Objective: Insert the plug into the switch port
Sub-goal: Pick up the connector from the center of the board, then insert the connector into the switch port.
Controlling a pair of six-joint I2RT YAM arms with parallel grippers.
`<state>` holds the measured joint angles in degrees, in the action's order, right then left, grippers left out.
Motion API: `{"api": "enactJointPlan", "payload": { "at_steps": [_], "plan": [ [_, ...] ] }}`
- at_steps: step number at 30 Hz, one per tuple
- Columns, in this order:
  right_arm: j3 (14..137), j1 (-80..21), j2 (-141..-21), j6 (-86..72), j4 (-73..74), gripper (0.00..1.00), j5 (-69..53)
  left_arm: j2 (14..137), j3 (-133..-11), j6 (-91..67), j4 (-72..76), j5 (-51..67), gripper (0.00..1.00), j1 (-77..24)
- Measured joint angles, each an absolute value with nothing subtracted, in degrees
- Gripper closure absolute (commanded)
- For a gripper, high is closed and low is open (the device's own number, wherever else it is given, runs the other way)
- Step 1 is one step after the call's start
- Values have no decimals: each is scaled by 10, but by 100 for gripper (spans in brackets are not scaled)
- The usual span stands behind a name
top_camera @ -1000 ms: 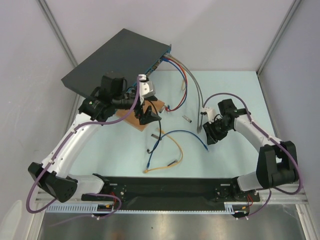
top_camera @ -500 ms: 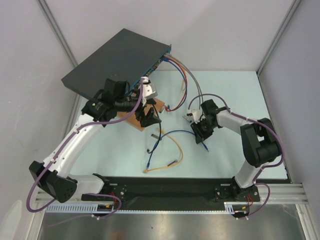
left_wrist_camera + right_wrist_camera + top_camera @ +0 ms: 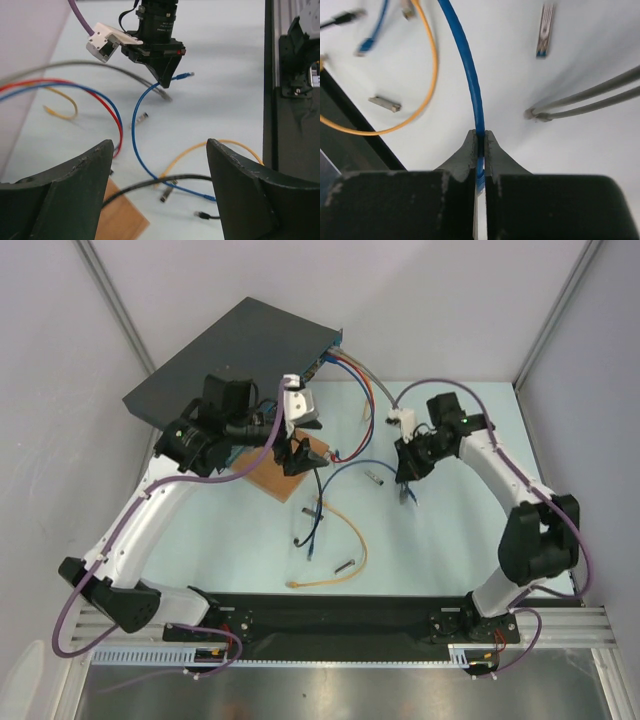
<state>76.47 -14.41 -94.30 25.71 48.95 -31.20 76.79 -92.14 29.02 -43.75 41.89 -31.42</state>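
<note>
The switch (image 3: 230,355), a flat dark box, lies at the back left with its blue port face (image 3: 326,352) turned right. My right gripper (image 3: 409,476) (image 3: 479,136) is shut on a blue cable (image 3: 468,75) just behind its plug (image 3: 186,75) (image 3: 405,497). The plug pokes out past the fingers, off the table. My left gripper (image 3: 298,456) (image 3: 160,145) hovers open over a brown wooden board (image 3: 270,480), nothing between its fingers (image 3: 75,195). In the left wrist view the right gripper (image 3: 164,82) shows straight ahead.
Red and blue cables (image 3: 360,390) and grey cables (image 3: 392,425) run from the switch. A yellow cable (image 3: 348,538), a black cable (image 3: 300,525) and two small metal modules (image 3: 375,479) (image 3: 343,566) lie mid-table. White walls enclose three sides.
My right gripper swung left, then toward the back, and shut on the blue cable, dragging its loop along. The left gripper shifted slightly toward the switch and stayed open.
</note>
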Motion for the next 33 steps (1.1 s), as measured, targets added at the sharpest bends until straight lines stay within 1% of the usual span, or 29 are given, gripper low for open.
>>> {"api": "enactJointPlan", "payload": {
  "at_steps": [3, 6, 9, 13, 18, 25, 28, 29, 33],
  "plan": [
    [831, -149, -890, 294, 515, 100, -328, 793, -973, 267, -410, 431, 18, -321],
    [872, -159, -839, 331, 524, 100, -335, 816, -996, 216, -369, 439, 16, -322],
    [888, -182, -792, 373, 528, 100, -332, 845, -1011, 182, -346, 441, 14, -322],
    [889, -240, -747, 431, 531, 100, -313, 889, -1038, 165, -344, 438, 14, -326],
    [886, -303, -725, 483, 529, 100, -265, 924, -1069, 173, -382, 439, 17, -344],
    [876, -338, -721, 527, 506, 100, -196, 929, -1070, 183, -436, 462, 23, -365],
    [866, -344, -717, 544, 489, 100, -180, 934, -1070, 180, -444, 472, 31, -366],
    [861, -345, -714, 548, 481, 100, -176, 937, -1070, 178, -445, 474, 40, -366],
    [848, -345, -703, 561, 456, 100, -173, 956, -1070, 168, -449, 469, 50, -366]
  ]
}}
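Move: Some 20 cm to the left hand's right, 4 cm farther out and about 23 cm below it is the blue cable's connector, already pinched in the right fingers. From the right hand, the open left gripper is thus some 20 cm to the left, 4 cm nearer the base and 23 cm higher. The grey cable ends lie about 4 cm ahead, 2 cm left of the right hand and 12 cm below; the loose metal connector is about 9 cm ahead, 9 cm left, equally low. Lifting fast by about 20 cm, the right hand keeps its pinch on the blue cable just behind the plug, shifts some 6 cm left and a little back towards the left gripper, and swings its fingers up from their steep downward slant. The left hand travels some 7 cm right to meet it, first arcing up and forward, then back and down; its wrist tilts and its fingers half close around the cable. ##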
